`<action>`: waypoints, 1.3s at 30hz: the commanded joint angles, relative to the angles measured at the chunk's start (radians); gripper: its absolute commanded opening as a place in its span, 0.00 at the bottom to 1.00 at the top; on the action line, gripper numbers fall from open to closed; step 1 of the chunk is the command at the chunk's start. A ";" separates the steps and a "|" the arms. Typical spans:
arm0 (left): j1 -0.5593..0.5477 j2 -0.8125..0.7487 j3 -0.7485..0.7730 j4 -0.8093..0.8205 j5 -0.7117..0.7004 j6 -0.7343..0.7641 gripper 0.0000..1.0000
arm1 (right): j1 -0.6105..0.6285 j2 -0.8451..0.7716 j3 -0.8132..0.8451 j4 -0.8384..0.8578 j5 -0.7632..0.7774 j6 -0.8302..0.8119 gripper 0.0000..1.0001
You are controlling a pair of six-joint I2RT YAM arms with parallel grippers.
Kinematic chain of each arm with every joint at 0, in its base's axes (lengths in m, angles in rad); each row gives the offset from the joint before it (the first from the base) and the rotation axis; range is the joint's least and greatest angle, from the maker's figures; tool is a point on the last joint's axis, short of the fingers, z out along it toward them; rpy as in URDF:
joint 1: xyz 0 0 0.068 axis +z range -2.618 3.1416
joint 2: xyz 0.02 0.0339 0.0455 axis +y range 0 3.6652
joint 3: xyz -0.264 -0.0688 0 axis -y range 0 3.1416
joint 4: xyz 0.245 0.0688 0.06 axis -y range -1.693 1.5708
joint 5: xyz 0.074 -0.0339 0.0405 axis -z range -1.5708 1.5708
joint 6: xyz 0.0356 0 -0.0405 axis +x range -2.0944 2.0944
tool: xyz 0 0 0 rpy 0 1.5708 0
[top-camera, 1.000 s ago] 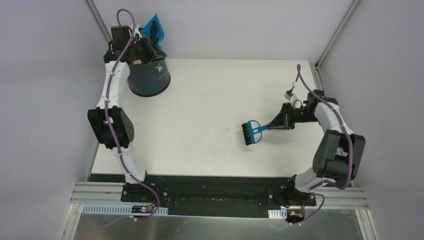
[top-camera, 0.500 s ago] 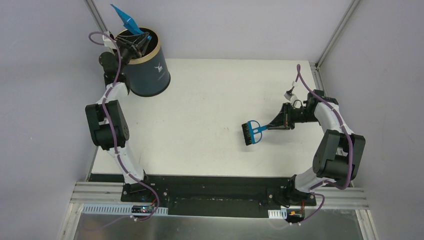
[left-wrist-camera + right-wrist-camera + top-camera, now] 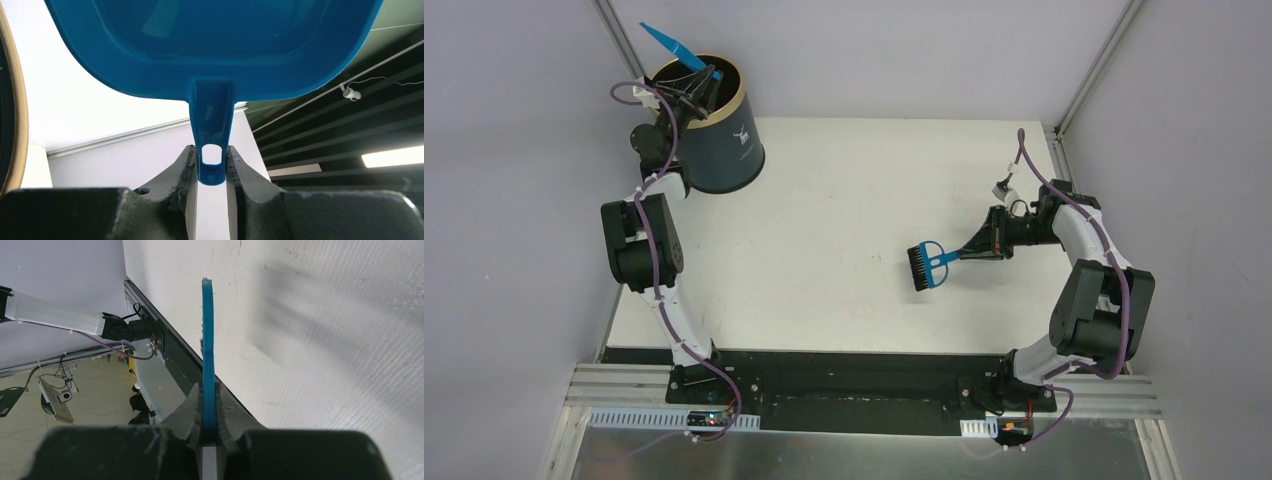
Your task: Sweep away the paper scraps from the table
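My left gripper [image 3: 701, 87] is shut on the handle of the blue dustpan [image 3: 670, 42], which it holds tilted up over the open mouth of the dark blue bin [image 3: 724, 150]. In the left wrist view the dustpan [image 3: 215, 45] fills the top and its handle sits pinched in the left gripper [image 3: 212, 156]. My right gripper [image 3: 974, 250] is shut on the blue hand brush [image 3: 927, 265], whose black bristles hang above the white table [image 3: 844, 190] right of centre. From the right wrist, the brush [image 3: 208, 340] shows edge-on in the right gripper [image 3: 208, 390]. The paper scraps are out of view.
The bin stands at the table's far left corner, its gold rim [image 3: 11, 100] at the left edge of the left wrist view. Grey walls close in the table on three sides. The black front edge [image 3: 844, 360] runs along the near side by the arm bases.
The left arm has risen over the bin's mouth, and the dustpan now sticks up higher behind the rim. The right arm and brush have not moved.
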 commanded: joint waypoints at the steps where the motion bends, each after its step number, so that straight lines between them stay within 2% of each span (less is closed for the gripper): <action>1: -0.005 -0.033 0.002 0.104 -0.008 -0.046 0.00 | -0.012 -0.039 0.014 0.006 -0.026 -0.029 0.00; 4: -0.005 -0.056 0.042 0.110 0.037 -0.014 0.00 | -0.012 -0.038 0.014 0.007 -0.027 -0.028 0.00; 7: -0.019 -0.128 0.107 -0.008 0.168 0.091 0.00 | -0.013 -0.039 0.010 0.008 -0.027 -0.028 0.00; 11: -0.074 -0.283 0.176 -0.393 0.352 0.448 0.00 | -0.013 -0.032 0.009 0.013 -0.031 -0.025 0.00; 14: -0.164 -0.425 0.178 -0.839 0.418 0.844 0.00 | -0.013 -0.024 0.011 0.010 -0.030 -0.026 0.00; 17: -0.249 -0.529 0.180 -1.383 0.307 1.275 0.00 | -0.013 -0.024 0.008 0.012 -0.024 -0.028 0.00; 19: -0.306 -0.569 0.148 -1.544 0.230 1.438 0.00 | -0.013 -0.019 0.007 0.017 -0.025 -0.024 0.00; 24: -0.496 -0.592 0.084 -1.875 0.022 1.712 0.00 | -0.013 0.009 0.015 0.013 -0.028 -0.025 0.00; 26: -0.588 -0.583 0.060 -1.976 -0.078 1.798 0.00 | -0.013 0.010 0.023 0.005 -0.032 -0.032 0.00; 32: -0.745 -0.513 -0.030 -2.227 -0.361 1.976 0.00 | -0.013 -0.027 0.003 0.036 -0.021 -0.024 0.00; 36: -0.849 -0.507 -0.113 -2.232 -0.440 1.979 0.00 | -0.012 -0.005 0.010 0.027 -0.019 -0.035 0.00; 39: -0.884 -0.464 -0.148 -2.228 -0.460 1.971 0.00 | -0.001 0.031 0.037 -0.018 -0.037 -0.071 0.00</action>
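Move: The brush is some 42 cm to the left hand's right, about 27 cm back and 28 cm below it; this hand already holds the blue dustpan by its handle, over the bin. The bin's middle is almost straight beneath, roughly 1 cm back, 1 cm left and 24 cm down. From the right hand, which grips the brush, the brush's middle sits about 8 cm left, level fore and aft, some 5 cm lower. The dustpan, still pinched by its handle, leaves the bin in the left hand: first right and back with a rise of about 7 cm, clearing the rim, then steeply down and farther back over the bare table towards the brush. In all it goes some 30 cm back, 20 cm right and 25 cm down, while the wrist rolls over about 120 degrees, from fingers forward and up to fingers down. ##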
